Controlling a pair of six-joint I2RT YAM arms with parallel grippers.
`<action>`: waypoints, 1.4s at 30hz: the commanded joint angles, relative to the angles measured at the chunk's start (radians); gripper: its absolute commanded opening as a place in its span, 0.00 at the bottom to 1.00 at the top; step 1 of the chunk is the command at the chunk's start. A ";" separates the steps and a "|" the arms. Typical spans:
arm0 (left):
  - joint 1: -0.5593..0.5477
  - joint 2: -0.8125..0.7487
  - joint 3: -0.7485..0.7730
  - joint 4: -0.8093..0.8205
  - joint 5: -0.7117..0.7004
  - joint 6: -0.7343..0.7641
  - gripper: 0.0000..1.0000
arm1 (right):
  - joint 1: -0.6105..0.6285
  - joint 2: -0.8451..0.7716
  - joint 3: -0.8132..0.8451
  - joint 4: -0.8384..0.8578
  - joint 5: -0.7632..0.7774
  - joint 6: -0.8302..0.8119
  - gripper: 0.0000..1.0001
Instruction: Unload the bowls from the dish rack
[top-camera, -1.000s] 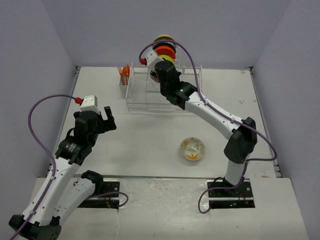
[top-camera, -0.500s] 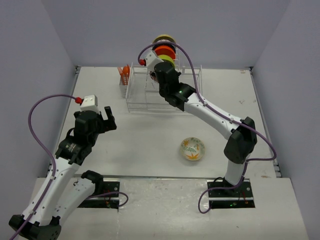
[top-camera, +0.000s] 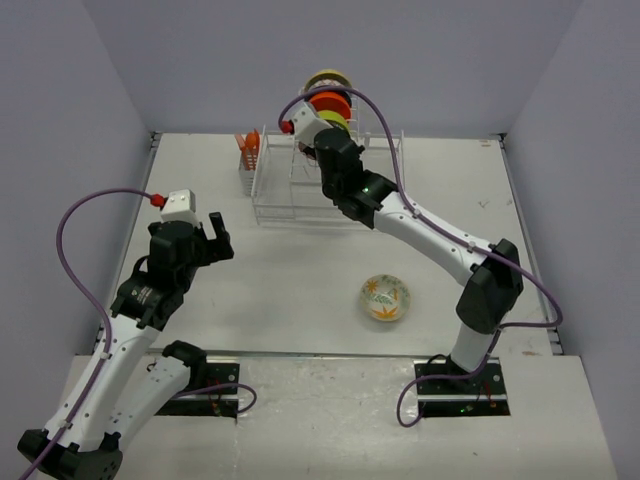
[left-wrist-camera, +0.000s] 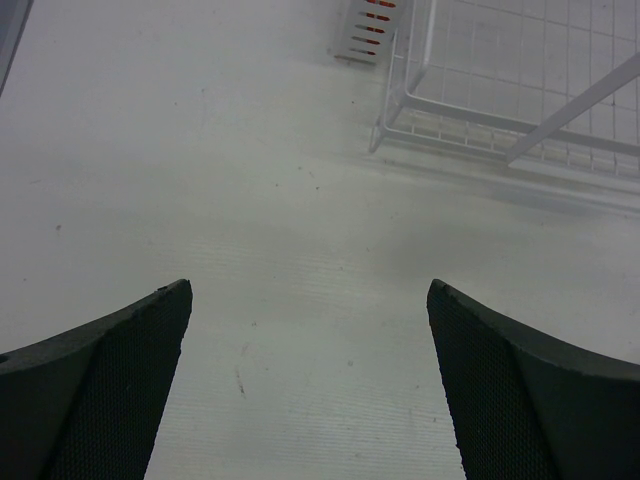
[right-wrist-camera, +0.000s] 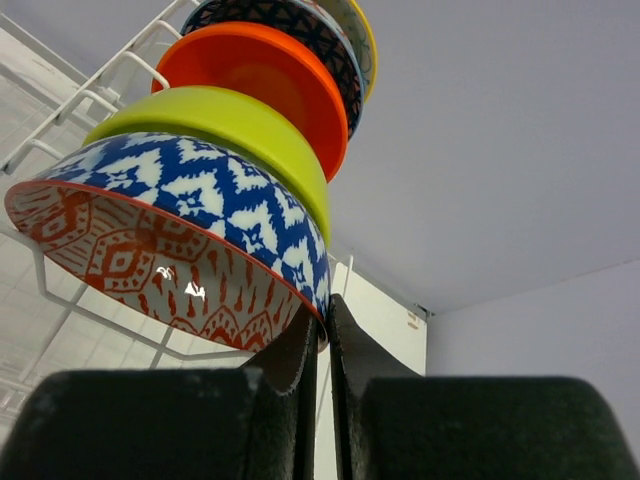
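In the right wrist view my right gripper (right-wrist-camera: 322, 310) is shut on the lower rim of a patterned bowl (right-wrist-camera: 170, 240), red and white inside, blue and white outside. Behind it stand a lime green bowl (right-wrist-camera: 230, 125), an orange bowl (right-wrist-camera: 260, 70), a dark blue patterned bowl (right-wrist-camera: 290, 20) and a yellow-edged one (right-wrist-camera: 362, 35), all on edge in the dish rack (right-wrist-camera: 100, 80). From above, the right gripper (top-camera: 312, 150) reaches into the rack (top-camera: 275, 195). A leaf-patterned bowl (top-camera: 385, 298) sits on the table. My left gripper (top-camera: 215, 235) hangs open over bare table, fingers (left-wrist-camera: 120, 370) wide apart.
Orange utensils (top-camera: 248, 148) stand in the small cup at the rack's left end. The rack's near corner (left-wrist-camera: 500, 120) and the cup (left-wrist-camera: 365, 30) show ahead of the left gripper. Walls close in the table on three sides.
My right gripper's jaws have closed onto the patterned bowl's rim, and the right arm has shifted slightly. The left arm has not moved.
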 joint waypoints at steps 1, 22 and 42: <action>-0.006 -0.003 -0.008 0.039 0.004 0.023 1.00 | 0.022 -0.122 -0.011 0.074 -0.023 0.032 0.00; -0.006 -0.006 -0.008 0.036 0.000 0.023 1.00 | 0.025 -0.287 -0.004 -0.133 -0.177 0.280 0.00; -0.006 -0.033 -0.005 0.031 -0.022 0.016 1.00 | 0.025 -0.590 -0.186 -0.698 -0.563 0.896 0.00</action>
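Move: The blue-patterned bowl is already pinched by its right rim in the right hand, its middle about 6 cm left and 2 cm above the fingertips. The floral bowl on the table lies roughly 21 cm back, 9 cm to the right and 31 cm below that hand. The green bowl in the rack sits about 5 cm ahead and 6 cm left, at nearly the same height. From the left hand the floral bowl is some 42 cm right, about level fore and aft, 19 cm below. The blue-patterned bowl, its rim still pinched by the closed right fingers, is first lifted some 5 cm as it is drawn back from the green bowl, then carried about 17 cm back in all and 5 cm right towards the floral bowl, rising further before sinking over the last stretch. The wrist rolls its left side up some 35 degrees, tipping the fingers somewhat down. ##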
